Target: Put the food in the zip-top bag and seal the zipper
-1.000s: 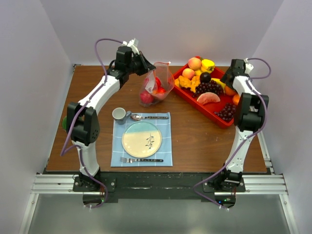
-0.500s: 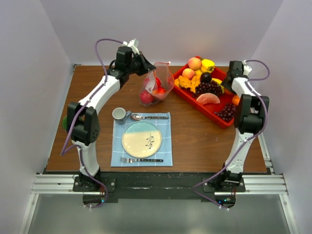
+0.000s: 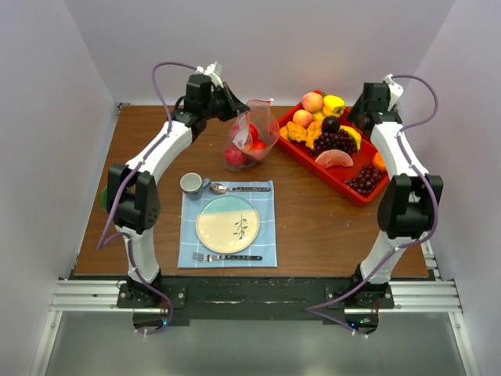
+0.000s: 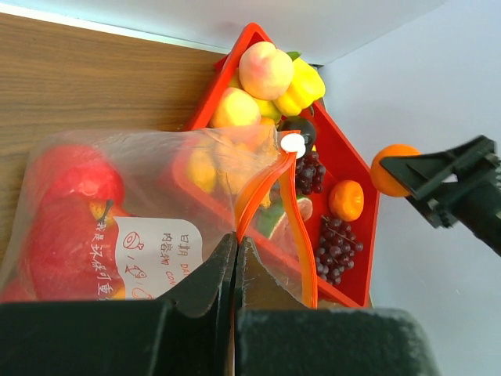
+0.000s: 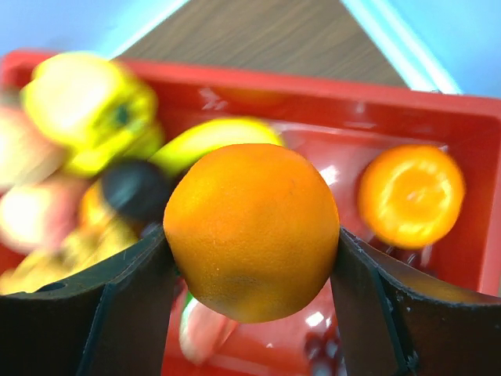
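Note:
The clear zip-top bag (image 3: 252, 137) stands upright at the back of the table with red apples (image 4: 70, 184) inside. My left gripper (image 4: 235, 240) is shut on the bag's mouth edge, where the orange-red zipper (image 4: 264, 178) curves open. My right gripper (image 5: 250, 235) is shut on an orange (image 5: 250, 223), raised over the red tray (image 3: 321, 174). From above, that gripper (image 3: 360, 117) hangs over the tray's back right. More food lies in the tray: a peach (image 3: 312, 102), grapes (image 3: 335, 141), a watermelon slice (image 3: 334, 157) and another orange (image 5: 411, 194).
A blue placemat (image 3: 266, 196) lies near the table's front with a plate (image 3: 227, 223), a fork (image 3: 227, 256), a spoon (image 3: 239, 188) and a small cup (image 3: 190, 185). White walls stand close on both sides.
My right gripper has closed on an orange and lifted it, the arm swinging up and toward the tray's back. The left arm and bag have not moved.

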You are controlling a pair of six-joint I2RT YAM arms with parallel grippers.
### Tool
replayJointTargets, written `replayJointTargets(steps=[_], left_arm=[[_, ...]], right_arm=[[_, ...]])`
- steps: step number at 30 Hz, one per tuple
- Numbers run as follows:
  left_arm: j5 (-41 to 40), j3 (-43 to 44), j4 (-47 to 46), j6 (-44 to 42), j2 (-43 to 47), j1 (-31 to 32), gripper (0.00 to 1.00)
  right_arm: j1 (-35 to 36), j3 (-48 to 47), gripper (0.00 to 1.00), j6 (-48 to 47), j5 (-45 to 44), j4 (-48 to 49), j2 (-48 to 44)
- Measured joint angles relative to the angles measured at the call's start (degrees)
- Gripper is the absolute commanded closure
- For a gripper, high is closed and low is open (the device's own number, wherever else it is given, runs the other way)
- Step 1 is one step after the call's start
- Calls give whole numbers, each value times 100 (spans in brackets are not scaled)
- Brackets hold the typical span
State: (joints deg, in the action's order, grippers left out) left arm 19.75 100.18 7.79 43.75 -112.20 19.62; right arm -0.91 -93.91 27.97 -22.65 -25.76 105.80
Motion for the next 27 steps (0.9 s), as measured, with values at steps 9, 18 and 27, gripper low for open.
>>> replayJointTargets(steps=[9,18,27], left_arm=[[-4,0,17,0,0,-4,100],[-9,0,81,-4,0,-4,100],[-70,0,149,-142,2,-7,100]], right_arm=[[1878,-57,73,13,372,-251,-1060],[3545,-911,71,90,431,-251,-575],[3611,-1753,32,90,304,-634,772]])
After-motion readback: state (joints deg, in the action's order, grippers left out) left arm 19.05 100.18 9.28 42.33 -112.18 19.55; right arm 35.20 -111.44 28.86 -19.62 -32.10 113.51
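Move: The bag's open mouth, which the held orange is going to, is about 32 cm to the right hand's left, some 4 cm back and roughly level with it. In the basket some 13 cm below that hand, the banana lies about 4 cm ahead, with the black plum 9 cm ahead and 8 cm left, and the other orange 4 cm back and 11 cm right. From the left hand, the mouth is 6 cm right, 1 cm back and 2 cm lower. Keeping its grip on the orange, the right hand sweeps fast to the left, about 35 cm out of the fruit basket towards the bag, arching up some 11 cm and drawing back as it goes while it turns about 40 degrees counter-clockwise. Late in the sweep it eases forward a few centimetres and sinks about 7 cm to bring the orange to the bag's mouth, while the left hand stays put with its fingers still shut on the bag's lip, holding the mouth open. ##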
